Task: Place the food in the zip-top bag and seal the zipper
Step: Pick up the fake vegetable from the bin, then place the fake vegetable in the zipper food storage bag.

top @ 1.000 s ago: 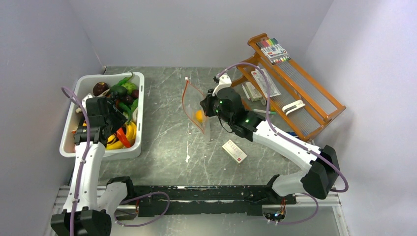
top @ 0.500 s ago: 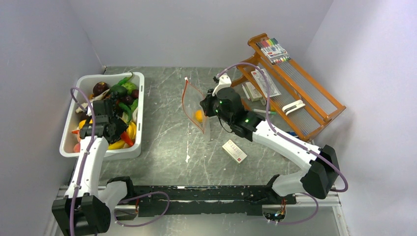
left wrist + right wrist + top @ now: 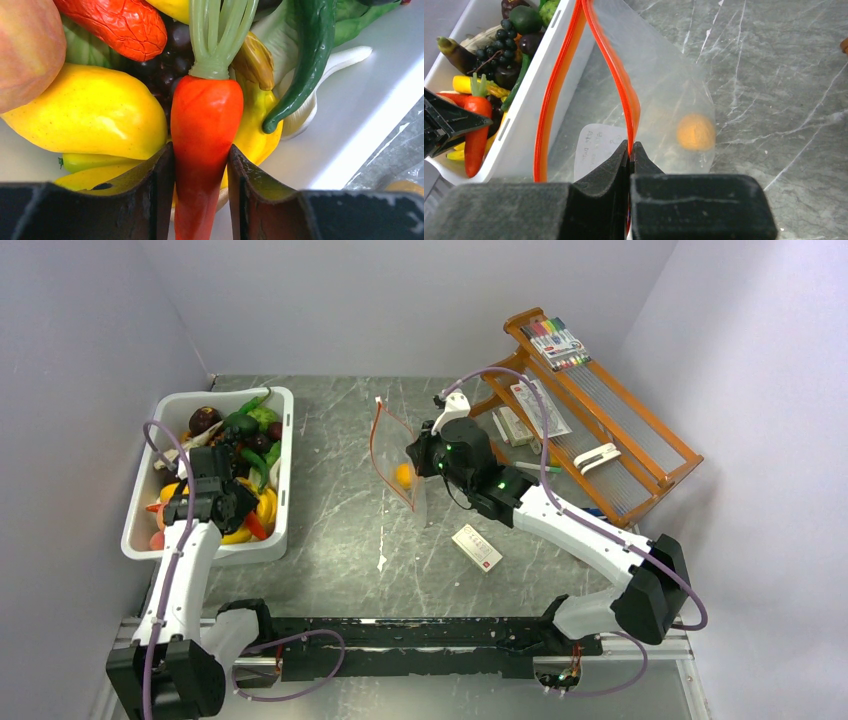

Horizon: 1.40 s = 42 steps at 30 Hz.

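My left gripper (image 3: 201, 150) is down in the white tub (image 3: 370, 100) and shut on an orange carrot (image 3: 205, 120) with a pale green stem. Both fingers press its sides. Around the carrot lie yellow fruit, dark grapes, a green pepper and a red chilli. My right gripper (image 3: 630, 145) is shut on the red-orange zipper (image 3: 616, 75) of the clear zip-top bag (image 3: 664, 85). It holds the bag upright with the mouth open toward the tub. One orange fruit (image 3: 695, 131) sits inside the bag. In the top view the bag (image 3: 392, 455) stands mid-table and the left gripper (image 3: 215, 490) is over the tub.
The tub (image 3: 283, 470) stands at the left by the wall. A small white-and-red box (image 3: 477, 547) lies near the right arm. A wooden rack (image 3: 640, 455) with a markers pack (image 3: 555, 342) and papers stands at the back right.
My left gripper has shifted a little nearer and lower inside the tub, and is still moving. The right arm and the bag have not moved.
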{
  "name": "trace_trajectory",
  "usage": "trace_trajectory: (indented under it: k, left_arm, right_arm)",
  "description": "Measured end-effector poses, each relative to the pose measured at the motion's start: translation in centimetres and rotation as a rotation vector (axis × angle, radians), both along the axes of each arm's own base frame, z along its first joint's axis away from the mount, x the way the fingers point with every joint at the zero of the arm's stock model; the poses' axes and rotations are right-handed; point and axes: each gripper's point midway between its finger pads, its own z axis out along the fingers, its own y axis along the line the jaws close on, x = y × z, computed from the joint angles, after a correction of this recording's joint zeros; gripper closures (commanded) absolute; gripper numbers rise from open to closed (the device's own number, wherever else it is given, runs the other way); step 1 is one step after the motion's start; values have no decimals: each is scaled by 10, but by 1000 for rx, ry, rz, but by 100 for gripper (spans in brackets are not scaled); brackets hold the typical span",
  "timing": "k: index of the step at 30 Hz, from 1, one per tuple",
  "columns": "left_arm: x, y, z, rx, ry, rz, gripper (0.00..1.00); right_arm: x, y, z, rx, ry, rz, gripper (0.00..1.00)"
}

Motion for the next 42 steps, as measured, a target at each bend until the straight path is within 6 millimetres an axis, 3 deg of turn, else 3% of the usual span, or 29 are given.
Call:
trace_trajectory:
  k: [7,19,23,26,34,37,42]
  left_arm:
    - [1,-2,18,4,-64,-20,73]
    - [14,-31,87,-22,-315,-231,70]
    - [17,-52,111,-61,-403,-348,68]
    - [20,-71,132,-106,-476,-448,67]
    - [15,-133,191,-296,-730,-763,65]
    - [12,-148,200,-377,-793,-832,65]
    - [13,-161,190,-519,-810,-856,65]
  right_arm:
    - [-1,2,-2,-2,7,12,100]
    - [-7,25,-21,23,90,92,100]
    - [-9,33,-25,51,130,111,100]
    - [-11,40,-17,101,133,127,100]
    - [-12,60,-13,182,176,162,100]
    - [-13,66,-16,205,198,165,100]
    - [-15,73,-11,257,213,171,100]
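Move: The carrot is already between the left fingers, down in the bin. The open mouth of the zip-top bag lies about 30 cm to the left hand's right, 6 cm farther ahead and some 10 cm higher; the bin's right rim is in between, 8 cm right and level ahead. From the right hand, already pinching the bag, the carrot is about 34 cm left, 7 cm back and 12 cm lower; the orange ball in the bag sits 17 cm below, 2 cm left. Keeping its pinch on the carrot, the left hand lifts it nearly straight up out of the bin, then, still rising, swings right over the rim towards the bag, some 20 cm up and 16 cm right in all, turning clockwise and levelling its fingers to point forward-right. The right hand still pinches the bag and carries it about 7 cm left to meet it, tilting some 20 degrees. ##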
